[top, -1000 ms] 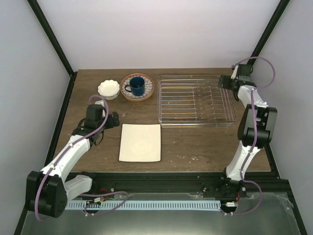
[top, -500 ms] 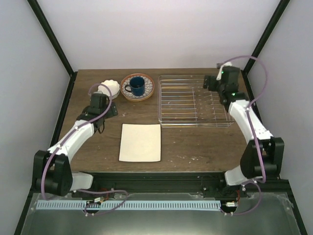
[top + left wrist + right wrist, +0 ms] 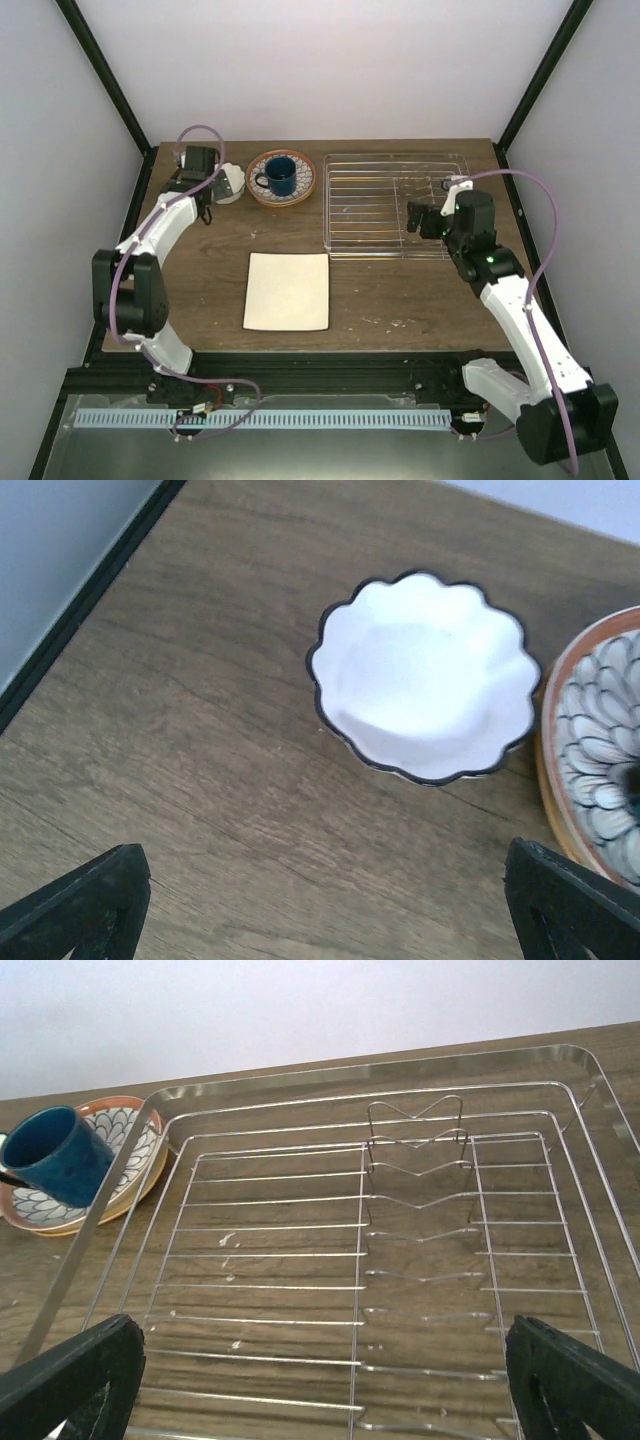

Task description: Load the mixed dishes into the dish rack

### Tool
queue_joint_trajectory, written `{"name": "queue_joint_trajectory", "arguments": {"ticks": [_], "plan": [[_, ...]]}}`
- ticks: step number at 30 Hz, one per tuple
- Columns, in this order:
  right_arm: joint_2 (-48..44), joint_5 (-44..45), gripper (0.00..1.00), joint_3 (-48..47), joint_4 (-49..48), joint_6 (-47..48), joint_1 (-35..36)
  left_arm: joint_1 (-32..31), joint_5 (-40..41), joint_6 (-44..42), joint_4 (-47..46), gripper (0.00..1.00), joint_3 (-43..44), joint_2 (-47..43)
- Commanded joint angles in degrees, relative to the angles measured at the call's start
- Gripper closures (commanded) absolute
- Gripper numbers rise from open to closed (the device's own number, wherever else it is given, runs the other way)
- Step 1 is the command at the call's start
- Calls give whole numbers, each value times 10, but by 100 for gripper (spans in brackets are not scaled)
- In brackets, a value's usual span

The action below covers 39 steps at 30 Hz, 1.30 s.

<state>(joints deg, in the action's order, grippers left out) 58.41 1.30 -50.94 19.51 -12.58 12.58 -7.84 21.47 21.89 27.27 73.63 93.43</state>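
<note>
The small white scalloped bowl (image 3: 425,675) stands at the back left, just ahead of my open left gripper (image 3: 325,920), which hovers above the wood short of it with nothing between its fingers. From above, the left gripper (image 3: 226,183) covers part of the bowl (image 3: 233,193). The dark blue mug (image 3: 281,176) stands on the orange-rimmed patterned plate (image 3: 303,190). The flat cream plate (image 3: 287,291) lies mid-table. My right gripper (image 3: 417,218) hangs open over the right half of the wire dish rack (image 3: 329,205), which holds no dishes (image 3: 360,1260). The mug (image 3: 50,1153) shows left of the rack.
A black frame rail (image 3: 80,600) runs along the table's left edge close to the bowl. The patterned plate (image 3: 600,770) sits right beside the bowl. White walls close in the back and sides.
My left arm swung from beside the cream plate out to the back left, up to the bowl. My right arm came from the back right corner forward over the rack.
</note>
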Motion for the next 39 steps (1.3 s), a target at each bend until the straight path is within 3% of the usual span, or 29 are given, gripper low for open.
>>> {"name": "queue_joint_trajectory", "arguments": {"ticks": [1,11,16,26,39], "plan": [[-61,-18,0,14,60,-27,7,37,-38,7,56,2,43,59],[-101,-24,0,6,149,-15,8,91,-74,13,81,2,157,204],[-116,-35,0,-2,155,-20,8,110,-113,25,51,2,194,258],[-102,-8,0,-45,197,-26,9,122,-118,13,90,5,354,394],[-55,1,0,-72,210,-36,9,126,-138,22,101,48,405,438]]}}
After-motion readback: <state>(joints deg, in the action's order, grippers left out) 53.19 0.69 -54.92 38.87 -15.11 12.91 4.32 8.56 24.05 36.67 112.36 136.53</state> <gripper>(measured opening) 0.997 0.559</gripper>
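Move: The white scalloped bowl lies about 14 cm ahead of the open left gripper, level with it sideways and some 16 cm below. Close on the bowl's right is the patterned plate, about 16 cm to this hand's right and 15 cm ahead, with the blue mug standing on it. From the right gripper, high over the rack, the bowl is roughly 50 cm to the left, 24 cm ahead and 23 cm lower. Bring the left gripper down about 14 cm and forward some 12 cm, swinging out to the left early on, so that it comes down at the bowl's left rim with the rim between the fingers. Tip the wrist down about 15 degrees on the way and close the fingers to about half once low. Meanwhile draw the open right gripper back about 5 cm from the rack, tipping it down. ##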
